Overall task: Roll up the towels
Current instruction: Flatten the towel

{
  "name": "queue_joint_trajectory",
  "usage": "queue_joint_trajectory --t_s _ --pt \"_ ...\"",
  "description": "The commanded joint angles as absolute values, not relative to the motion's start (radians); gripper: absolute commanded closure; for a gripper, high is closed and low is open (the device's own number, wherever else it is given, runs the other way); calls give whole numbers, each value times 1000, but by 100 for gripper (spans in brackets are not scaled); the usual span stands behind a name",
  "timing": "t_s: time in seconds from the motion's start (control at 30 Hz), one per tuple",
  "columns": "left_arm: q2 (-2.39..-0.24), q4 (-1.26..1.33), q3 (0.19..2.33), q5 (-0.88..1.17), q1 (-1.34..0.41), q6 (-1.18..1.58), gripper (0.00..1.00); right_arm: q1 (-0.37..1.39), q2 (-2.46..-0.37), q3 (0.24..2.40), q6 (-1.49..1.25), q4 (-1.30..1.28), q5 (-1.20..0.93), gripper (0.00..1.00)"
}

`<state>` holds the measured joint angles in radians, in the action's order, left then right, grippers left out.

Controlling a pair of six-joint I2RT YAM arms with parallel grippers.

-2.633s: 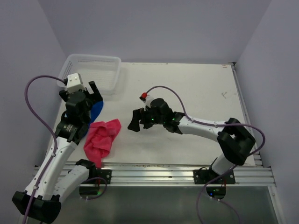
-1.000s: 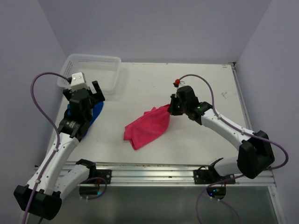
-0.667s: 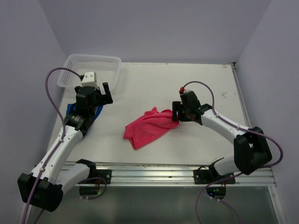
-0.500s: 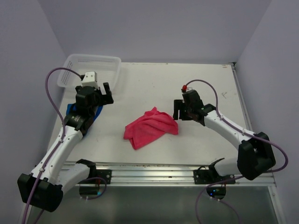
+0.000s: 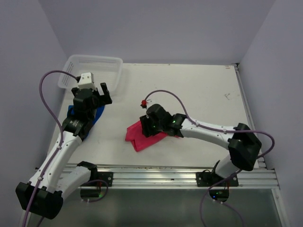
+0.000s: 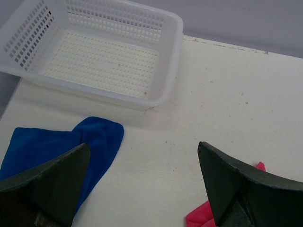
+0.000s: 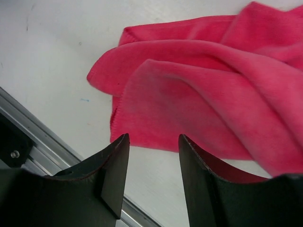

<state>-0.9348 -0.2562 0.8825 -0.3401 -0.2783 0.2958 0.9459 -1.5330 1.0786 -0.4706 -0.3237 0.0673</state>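
A crumpled pink towel (image 5: 140,136) lies on the white table near its front middle; it fills the right wrist view (image 7: 199,90), and a corner shows in the left wrist view (image 6: 201,216). My right gripper (image 5: 146,126) (image 7: 152,142) is open and empty, low over the towel's near edge. A blue towel (image 5: 93,115) lies flat at the left, also in the left wrist view (image 6: 66,146). My left gripper (image 5: 97,91) (image 6: 142,165) is wide open and empty, held above the blue towel's far end.
A white perforated basket (image 5: 92,71) stands at the back left corner, shown empty in the left wrist view (image 6: 94,52). A metal rail (image 5: 156,171) runs along the table's front edge, close to the pink towel (image 7: 28,156).
My right gripper carried the pink towel from the left front to the middle, let it go, then swung left over it. My left arm shifted slightly above the blue towel.
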Motion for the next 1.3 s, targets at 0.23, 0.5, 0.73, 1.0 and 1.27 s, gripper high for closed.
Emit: queue_joint_trajectory --t_s 0.23,0.5,0.73,1.0,1.27 --pt "-838 -213 877 -454 -284 314 0 1140 -1874 1301 -566 -362 245 50" --pt "-848 -224 890 -428 -284 314 0 1147 -1913 1324 -581 -426 354 85" --pt "-851 -218 891 -399 -284 310 0 1140 -1698 1263 -555 -474 423 100" --pt "-877 -215 890 -336 -284 307 0 962 -1387 995 -600 -514 371 100" --pt "-942 -209 894 -211 -293 296 0 781 -1140 801 -586 -572 331 100"
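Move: The red towel lies crumpled right under my half-open right hand. The left end I go for is about 5 cm to its left, 3 cm back and 10 cm below. The table's near edge is roughly 16 cm straight back. The blue towel lies some 29 cm left and 7 cm farther out, under my left arm. From my left hand, the red towel's left end is about 13 cm back, 16 cm right and 23 cm down. I sink my right hand about 9 cm to the table, going left and a little back, and shut the fingers on the red towel's left end. Then I lift that pinch about 12 cm while sweeping it some 20 cm to the right over the rest of the cloth, turning clockwise and dipping again. My open, empty left hand rises about 3 cm and eases most of the way back. ##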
